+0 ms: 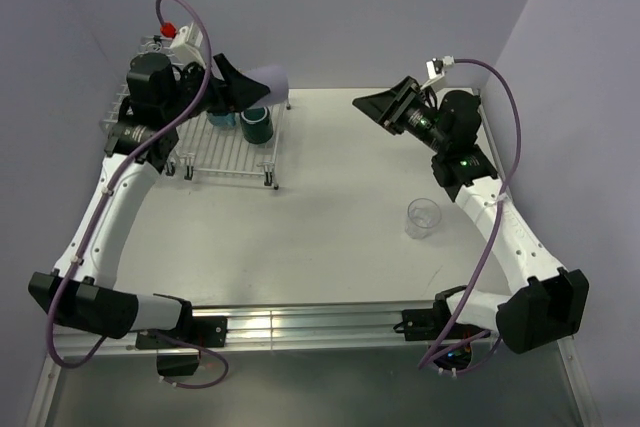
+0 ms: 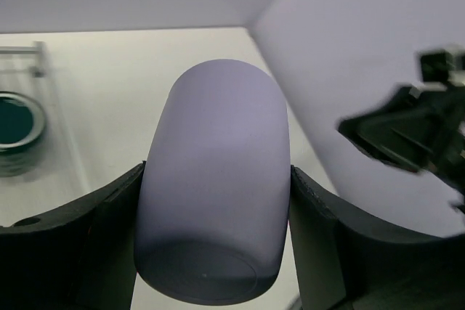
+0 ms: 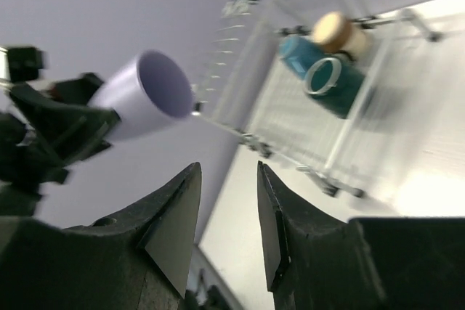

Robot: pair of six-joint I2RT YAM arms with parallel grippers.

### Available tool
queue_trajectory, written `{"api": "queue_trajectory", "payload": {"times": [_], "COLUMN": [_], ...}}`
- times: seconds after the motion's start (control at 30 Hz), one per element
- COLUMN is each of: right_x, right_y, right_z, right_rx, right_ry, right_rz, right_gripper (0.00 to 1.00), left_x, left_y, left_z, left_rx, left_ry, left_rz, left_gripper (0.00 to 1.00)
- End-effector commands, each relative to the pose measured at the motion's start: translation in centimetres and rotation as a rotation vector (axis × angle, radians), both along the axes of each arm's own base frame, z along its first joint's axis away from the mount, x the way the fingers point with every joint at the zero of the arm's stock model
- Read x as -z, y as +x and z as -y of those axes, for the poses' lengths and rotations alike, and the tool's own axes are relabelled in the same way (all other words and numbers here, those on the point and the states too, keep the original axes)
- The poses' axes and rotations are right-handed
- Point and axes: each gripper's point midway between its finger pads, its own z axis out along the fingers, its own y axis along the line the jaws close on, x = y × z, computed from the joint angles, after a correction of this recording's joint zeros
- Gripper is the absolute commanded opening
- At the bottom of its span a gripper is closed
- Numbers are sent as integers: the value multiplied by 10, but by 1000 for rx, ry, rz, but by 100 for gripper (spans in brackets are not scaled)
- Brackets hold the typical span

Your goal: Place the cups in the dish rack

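My left gripper (image 1: 238,89) is shut on the lavender tumbler (image 1: 270,81), held on its side in the air above the far edge of the white wire dish rack (image 1: 232,152). In the left wrist view the lavender tumbler (image 2: 214,172) fills the space between both fingers (image 2: 109,230). A dark teal mug (image 1: 256,125) and a light-blue mug (image 1: 221,118) stand in the rack. The right wrist view also shows a tan-brown cup (image 3: 336,32) in the rack beside the teal mug (image 3: 330,83). My right gripper (image 1: 372,107) hangs open and empty right of the rack. A clear tumbler (image 1: 423,217) stands on the table.
The table's back wall stands close behind both grippers. The clear tumbler sits just left of my right forearm (image 1: 490,207). My left arm (image 1: 120,197) runs along the rack's left side.
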Motion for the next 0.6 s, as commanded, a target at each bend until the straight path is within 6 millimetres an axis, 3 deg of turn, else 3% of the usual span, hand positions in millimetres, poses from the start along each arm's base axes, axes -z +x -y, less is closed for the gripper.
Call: {"api": "queue_trajectory", "payload": {"times": [0.0, 0.03, 0.1, 0.2, 0.23, 0.4, 0.57], "right_x": [14, 18, 25, 33, 36, 42, 49], "right_y": [6, 7, 7, 8, 8, 9, 9], "right_z": [23, 26, 27, 29, 30, 27, 27], "right_rx": [134, 146, 149, 156, 156, 142, 131], "right_ry": [-172, -185, -213, -237, -241, -253, -276], "right_rz": [-11, -19, -31, -48, -54, -63, -76], "right_gripper": [45, 45, 45, 45, 45, 45, 45], "left_x": [36, 52, 70, 82, 104, 139, 161], "left_y": [34, 50, 63, 77, 83, 105, 114], "left_z": [-47, -62, -73, -86, -94, -103, -116], "left_rx": [-265, -354, -410, -499, -533, -592, -653], "left_ry": [251, 316, 388, 484, 554, 683, 762], "left_rz": [-84, -113, -171, -206, -259, -335, -387], "left_gripper": [0, 0, 0, 0, 0, 0, 0]}}
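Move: The left hand, already holding the purple cup, is bound for the free rack slots about 12 cm ahead, 11 to its left and 31 below. The green mug stands some 17 ahead and 7 left of this hand, the blue mug 22 ahead and 17 left, the beige cup 24 ahead and 9 left, all about 32 below. From the empty right hand, the clear glass lies roughly 7 cm back, 18 to the right and 33 below. The left arm keeps its grip on the purple cup and swings it forward and left, then mostly down, sinking about 19 cm towards the open slots in front of the blue mug, while the wrist turns from pointing off to the right to pointing forward and steeply down, nearly 60 degrees in all. The empty right hand, fingers still partly open, sinks about 6 cm and drifts slightly right towards the clear glass, tilting a little. ##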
